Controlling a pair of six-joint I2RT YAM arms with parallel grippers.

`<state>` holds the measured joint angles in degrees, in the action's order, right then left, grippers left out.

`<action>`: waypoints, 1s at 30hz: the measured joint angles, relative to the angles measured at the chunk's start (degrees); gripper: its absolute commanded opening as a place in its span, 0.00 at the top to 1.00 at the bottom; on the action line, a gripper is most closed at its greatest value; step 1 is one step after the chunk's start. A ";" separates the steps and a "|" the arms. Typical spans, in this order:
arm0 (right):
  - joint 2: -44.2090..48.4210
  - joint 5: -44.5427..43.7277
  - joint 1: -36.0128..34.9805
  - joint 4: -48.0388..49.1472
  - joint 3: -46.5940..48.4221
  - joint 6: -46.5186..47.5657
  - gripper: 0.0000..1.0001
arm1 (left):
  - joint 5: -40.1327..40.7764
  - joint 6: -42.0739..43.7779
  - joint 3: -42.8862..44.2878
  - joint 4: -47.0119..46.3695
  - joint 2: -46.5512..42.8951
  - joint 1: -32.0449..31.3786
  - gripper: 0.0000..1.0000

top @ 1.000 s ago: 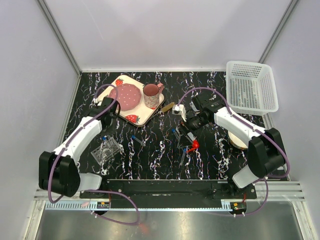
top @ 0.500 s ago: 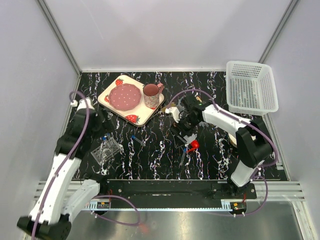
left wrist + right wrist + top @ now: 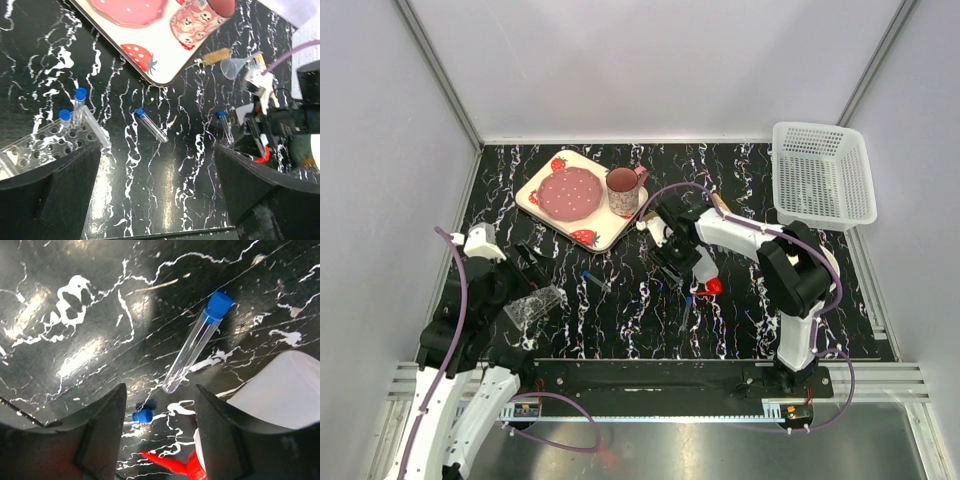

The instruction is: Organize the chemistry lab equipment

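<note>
The clear tube rack (image 3: 35, 145) stands at the near left with two blue-capped tubes (image 3: 79, 102) upright in it. One loose tube (image 3: 152, 125) lies mid-table. Another tube (image 3: 195, 345) lies just ahead of my right gripper (image 3: 160, 435), which hangs open low over the table. Beneath its jaws are a small blue cap (image 3: 142, 415) and the red nozzle (image 3: 170, 462) of the squeeze bottle (image 3: 704, 268). My left gripper (image 3: 160, 200) is wide open and empty, raised beside the rack (image 3: 535, 305). A clear funnel (image 3: 239, 67) and a brush (image 3: 216, 56) lie near the mug.
The strawberry tray (image 3: 548, 165) with a pink plate (image 3: 570, 190) and mug (image 3: 623, 190) sits at the back left. A white basket (image 3: 823, 185) stands at the back right. A cream bowl (image 3: 828, 262) is partly hidden under the right arm.
My left arm has pulled back from the tray to the near left and its gripper has opened. My right gripper has shifted left over the loose tube, its jaws narrowing.
</note>
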<state>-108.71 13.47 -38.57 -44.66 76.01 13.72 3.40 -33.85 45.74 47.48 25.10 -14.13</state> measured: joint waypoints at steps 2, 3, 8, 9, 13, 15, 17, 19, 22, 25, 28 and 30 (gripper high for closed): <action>-1.14 -1.60 -0.20 0.11 0.72 -1.07 0.43 | -1.86 -0.44 -0.37 -0.59 -0.15 0.00 0.01; -1.66 -2.45 -0.33 0.24 1.14 -1.51 0.46 | -2.67 -0.59 -0.44 -0.85 -0.15 0.00 0.01; -3.80 -5.11 -0.72 1.16 2.45 -2.71 0.55 | -6.27 -1.79 -1.44 -2.82 -0.20 0.00 0.01; -4.22 -5.53 -0.76 1.44 2.47 -2.89 0.57 | -6.84 -2.08 -1.81 -3.23 -0.20 0.00 0.01; -4.94 -7.37 -0.92 1.90 2.82 -3.48 0.68 | -9.62 -3.56 -3.63 -5.46 -0.26 0.00 0.01; -4.98 -8.09 -0.94 1.97 2.84 -3.52 0.73 | -10.99 -4.24 -4.28 -6.36 -0.26 0.00 0.01; -5.07 -8.66 -0.96 1.99 2.91 -3.54 0.80 | -12.17 -4.96 -4.81 -7.48 -0.24 0.00 0.01; -5.16 -9.22 -0.98 1.97 2.99 -3.63 0.84 | -13.57 -5.84 -5.38 -8.70 -0.13 0.00 0.01; -5.16 -9.33 -0.98 2.01 2.99 -3.78 0.88 | -16.70 -7.76 -6.86 -11.63 0.72 0.00 0.01; -5.16 -8.55 -0.96 2.01 2.99 -3.72 0.89 | -20.39 -10.08 -9.33 -15.04 2.34 0.00 0.01; -5.03 -4.57 -0.94 2.58 2.78 -3.54 0.90 | -24.87 -13.57 -12.68 -19.63 4.28 -0.07 0.01; -4.13 -0.46 -0.92 3.48 1.60 -3.10 0.90 | -27.08 -15.98 -14.58 -22.10 5.51 -0.72 0.01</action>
<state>-112.84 13.02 -39.48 -41.19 77.60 10.61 -23.68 -49.82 31.16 25.39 30.61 -14.85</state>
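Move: About 4 cm ahead of the right hand, 2 cm to its left and 2 cm below lies the blue-capped test tube. The squeeze bottle is roughly 6 cm ahead and 4 cm right; a second tube lies some 6 cm back and 1 cm right. From the raised left hand the first tube is about 10 cm ahead, 24 cm right and 21 cm down, with a lone tube on the way, 9 cm ahead, 7 cm right. Easing forward and down a little over 2 cm, the right hand closes its half-open fingers on the clear lower end of the tube and pinches it, then draws back and left some 2 cm, keeping its grip. Meanwhile the left hand, wide open and empty, travels about 9 cm right towards it, sinking late, rolling its left side down and turning clockwise. ##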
